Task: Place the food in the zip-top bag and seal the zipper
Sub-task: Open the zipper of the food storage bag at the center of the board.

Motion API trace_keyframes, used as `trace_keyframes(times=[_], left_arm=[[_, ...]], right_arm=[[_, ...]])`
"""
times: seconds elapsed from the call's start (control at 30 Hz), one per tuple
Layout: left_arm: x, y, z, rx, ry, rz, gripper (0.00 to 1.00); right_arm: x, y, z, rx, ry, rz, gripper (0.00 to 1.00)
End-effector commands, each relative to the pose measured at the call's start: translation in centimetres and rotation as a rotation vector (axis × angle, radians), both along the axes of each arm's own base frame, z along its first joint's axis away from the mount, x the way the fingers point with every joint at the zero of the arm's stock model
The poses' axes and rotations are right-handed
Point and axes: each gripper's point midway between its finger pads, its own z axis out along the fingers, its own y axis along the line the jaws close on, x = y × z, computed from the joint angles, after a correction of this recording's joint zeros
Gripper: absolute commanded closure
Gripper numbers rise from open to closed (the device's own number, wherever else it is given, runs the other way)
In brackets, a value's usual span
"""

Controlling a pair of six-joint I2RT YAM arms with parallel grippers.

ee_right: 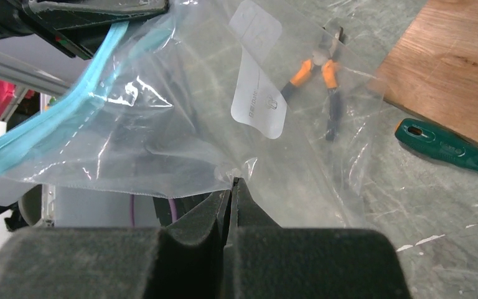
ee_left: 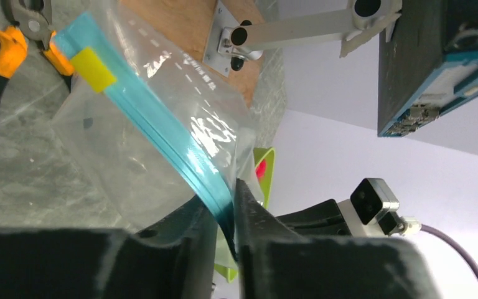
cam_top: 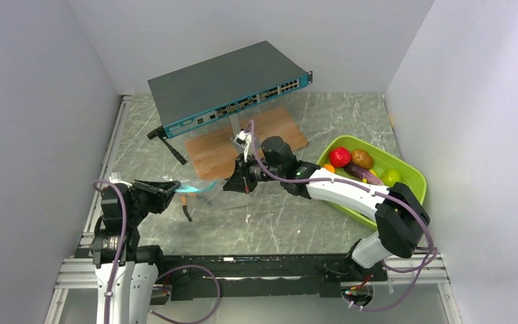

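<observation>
The clear zip-top bag (cam_top: 195,189) hangs stretched between my two grippers above the table. My left gripper (ee_left: 227,212) is shut on the teal zipper (ee_left: 155,118) at one end of the bag's mouth; a yellow tab (ee_left: 93,67) sits on the strip's far end. My right gripper (ee_right: 233,187) is shut on the bag's (ee_right: 180,118) opposite clear edge. I see no food inside the bag. The food lies in the lime-green tray (cam_top: 415,185) at the right: a red apple (cam_top: 340,156), a brown fruit (cam_top: 362,158), a purple eggplant (cam_top: 361,173) and a green pear (cam_top: 391,177).
A grey network switch (cam_top: 222,84) stands raised at the back over a wooden board (cam_top: 209,152). Orange-handled pliers (ee_right: 311,68) lie on the table under the bag. A green-handled screwdriver (ee_right: 454,149) lies beside the board. White walls close in both sides.
</observation>
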Motion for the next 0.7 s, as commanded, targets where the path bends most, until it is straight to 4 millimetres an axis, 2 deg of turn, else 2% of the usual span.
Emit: trace_keyframes(times=[0.0, 0.03, 0.07, 0.17, 0.27, 0.47, 0.57, 0.67], left_arm=[[0.0, 0.7, 1.4, 0.05, -0.07, 0.029, 0.93], [-0.3, 0.9, 1.3, 0.065, -0.057, 0.039, 0.99], [-0.5, 1.2, 1.2, 0.077, -0.041, 0.05, 1.0], [-0.9, 1.2, 1.1, 0.082, -0.019, 0.049, 1.0], [-1.3, 0.7, 0.9, 0.061, 0.012, 0.029, 1.0], [-2.1, 0.5, 1.2, 0.073, 0.031, 0.009, 1.0], [-2.7, 0.7, 1.5, 0.086, 0.043, 0.018, 1.0], [-3.2, 1.0, 2.0, 0.101, 0.041, 0.034, 1.0]], right_arm=[[0.1, -0.1, 1.5, 0.005, -0.08, -0.007, 1.0], [0.4, -0.2, 1.4, -0.013, -0.095, -0.022, 1.0], [0.6, -0.3, 1.3, -0.039, -0.119, -0.037, 1.0], [1.0, -0.8, 1.4, -0.146, -0.235, -0.098, 0.79], [0.6, -1.2, 3.2, -0.194, -0.373, -0.141, 0.59], [-2.4, -1.1, 8.5, -0.163, -0.565, -0.125, 0.36], [-4.2, -0.2, 10.8, -0.152, -0.647, -0.099, 0.25], [-5.8, 1.6, 12.1, -0.155, -0.721, -0.07, 0.18]])
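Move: The left hand has its part-closed fingers around the left end of the bag's blue zipper, practically at its hand point; the orange-handled pliers lie some 17 cm below, about 3 cm ahead and 2 cm left. The right hand still pinches the bag's clear film, with that zipper end about 15 cm to its left, level fore and aft. The green screwdriver handle is around 13 cm ahead of the right hand, 1 cm left and 17 cm down. The left fingers close fully on the zipper end and keep it pinched, easing back about 2.5 cm. The right hand first dips slightly, then opens wide, lets go of the film and swings clear, up some 9 cm and back about 5 cm, its wrist rolling roughly 30 degrees so that the forward side lifts. ##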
